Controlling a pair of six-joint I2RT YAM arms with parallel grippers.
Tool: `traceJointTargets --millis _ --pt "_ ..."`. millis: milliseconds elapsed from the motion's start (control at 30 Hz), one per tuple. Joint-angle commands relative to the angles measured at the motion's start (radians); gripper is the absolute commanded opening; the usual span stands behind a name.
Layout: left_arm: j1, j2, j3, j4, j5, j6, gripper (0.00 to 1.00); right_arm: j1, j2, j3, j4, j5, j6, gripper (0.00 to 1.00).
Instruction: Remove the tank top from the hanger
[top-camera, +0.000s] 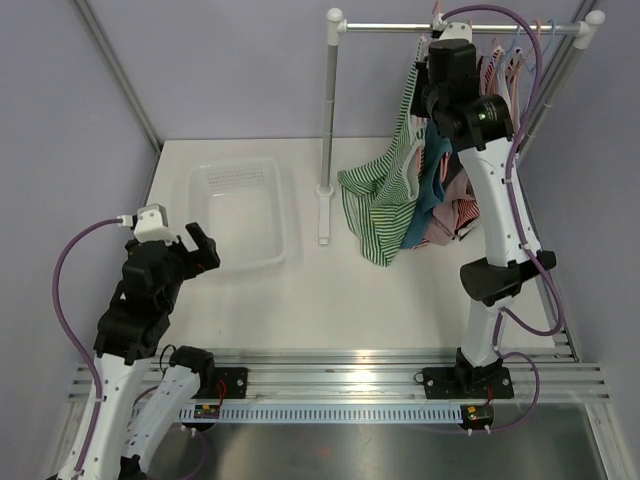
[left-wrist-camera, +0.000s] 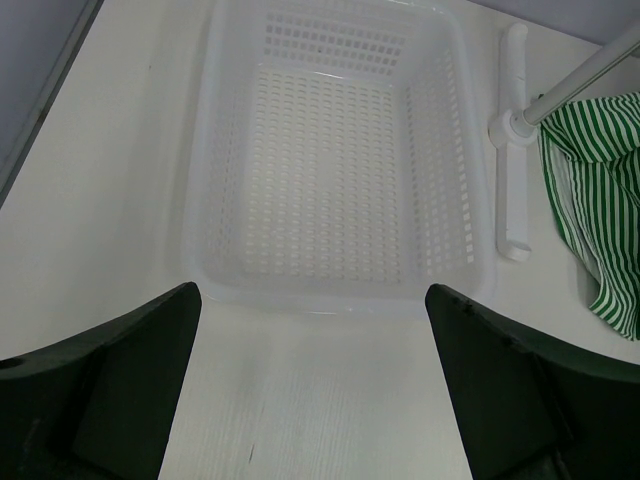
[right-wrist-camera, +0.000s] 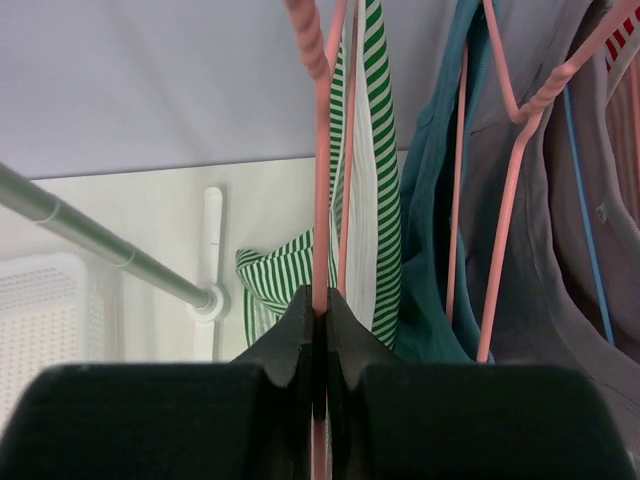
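Observation:
A green-and-white striped tank top (top-camera: 385, 195) hangs from a pink hanger (right-wrist-camera: 322, 180) at the left end of the clothes on the rail; its lower part is heaped on the table. It also shows in the right wrist view (right-wrist-camera: 372, 190) and at the right edge of the left wrist view (left-wrist-camera: 600, 200). My right gripper (right-wrist-camera: 320, 305) is shut on the pink hanger's wire, up by the rail (top-camera: 445, 60). My left gripper (left-wrist-camera: 312, 400) is open and empty, high above the table just in front of the white basket (left-wrist-camera: 330, 160).
A metal clothes rail (top-camera: 460, 28) on a white-footed post (top-camera: 325, 130) holds several more hangers with teal, grey and pink-striped garments (top-camera: 450, 190). The perforated white basket (top-camera: 240, 210) stands left of the post. Purple walls enclose the back.

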Motion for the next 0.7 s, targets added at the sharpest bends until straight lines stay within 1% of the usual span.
traceJointTargets --millis 0,67,167,200,233,267,300,333,367,400,433,467,500,533,567,600,633,667 --pt "0.002 0.018 0.016 0.056 0.073 0.019 0.99 0.004 -0.098 0.031 0.083 -0.061 -0.012 0.00" --pt "0.002 0.036 0.035 0.056 0.110 0.007 0.99 0.004 -0.134 -0.006 0.077 -0.120 0.000 0.00" --pt "-0.006 0.084 0.097 0.064 0.202 -0.028 0.99 0.002 -0.232 -0.117 0.059 -0.203 0.034 0.00" --pt "-0.015 0.102 0.123 0.068 0.216 -0.040 0.99 0.002 -0.293 -0.191 0.054 -0.222 0.052 0.00" --pt "-0.052 0.139 0.147 0.071 0.216 -0.046 0.99 0.002 -0.324 -0.231 0.051 -0.254 0.062 0.00" --pt "-0.078 0.164 0.208 0.071 0.202 -0.060 0.99 0.004 -0.356 -0.275 0.052 -0.277 0.069 0.00" --pt "-0.109 0.187 0.241 0.068 0.155 -0.068 0.99 0.004 -0.423 -0.356 0.052 -0.298 0.080 0.00" --pt "-0.180 0.237 0.270 0.071 0.130 -0.073 0.99 0.004 -0.452 -0.393 0.049 -0.338 0.082 0.00" --pt "-0.214 0.263 0.340 0.070 0.106 -0.083 0.99 0.004 -0.482 -0.424 0.036 -0.352 0.085 0.00" --pt "-0.251 0.291 0.373 0.070 0.066 -0.089 0.99 0.004 -0.537 -0.482 0.029 -0.369 0.083 0.00" --pt "-0.327 0.350 0.410 0.074 0.046 -0.090 0.99 0.004 -0.568 -0.515 0.025 -0.410 0.082 0.00" --pt "-0.371 0.378 0.468 0.090 0.020 -0.086 0.99 0.004 -0.624 -0.571 0.020 -0.430 0.080 0.00" --pt "-0.415 0.409 0.499 0.104 -0.033 -0.074 0.99 0.004 -0.647 -0.593 0.011 -0.473 0.072 0.00" --pt "-0.501 0.433 0.525 0.122 -0.057 -0.059 0.99 0.004 -0.672 -0.610 -0.016 -0.496 0.069 0.00" --pt "-0.538 0.485 0.551 0.159 -0.075 -0.022 0.99 0.004 -0.693 -0.628 -0.032 -0.513 0.065 0.00" --pt "-0.569 0.509 0.603 0.185 -0.074 0.001 0.99 0.005 -0.735 -0.656 -0.046 -0.535 0.057 0.00" --pt "-0.624 0.529 0.627 0.212 -0.071 0.047 0.99 0.004 -0.755 -0.668 -0.070 -0.573 0.054 0.00" --pt "-0.653 0.556 0.657 0.254 -0.069 0.071 0.99 0.005 -0.793 -0.682 -0.081 -0.588 0.055 0.00"
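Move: The striped tank top hangs on the pink hanger already pinched in the right hand, its middle about 20 cm below that hand and 2 cm farther out. The teal top hangs some 8 cm to the right of the hand, 4 cm ahead and 18 below; the rail passes 4 cm ahead, straight in line and about 15 above. From the left hand the tank top lies roughly 27 cm ahead, 45 to the right and 4 lower; the white basket is 22 ahead, 5 right, 22 below. The tank top on its hanger is drawn back from the rail towards the robot, the right hand keeping its closed pinch: it rises a little, then sweeps back about 20 cm, easing down slightly, while turning some 25 degrees counter-clockwise and rolling its left side up. Meanwhile the open left hand swings right nearly 20 cm and climbs about 15 cm towards the striped cloth, turning clockwise, touching nothing yet. ##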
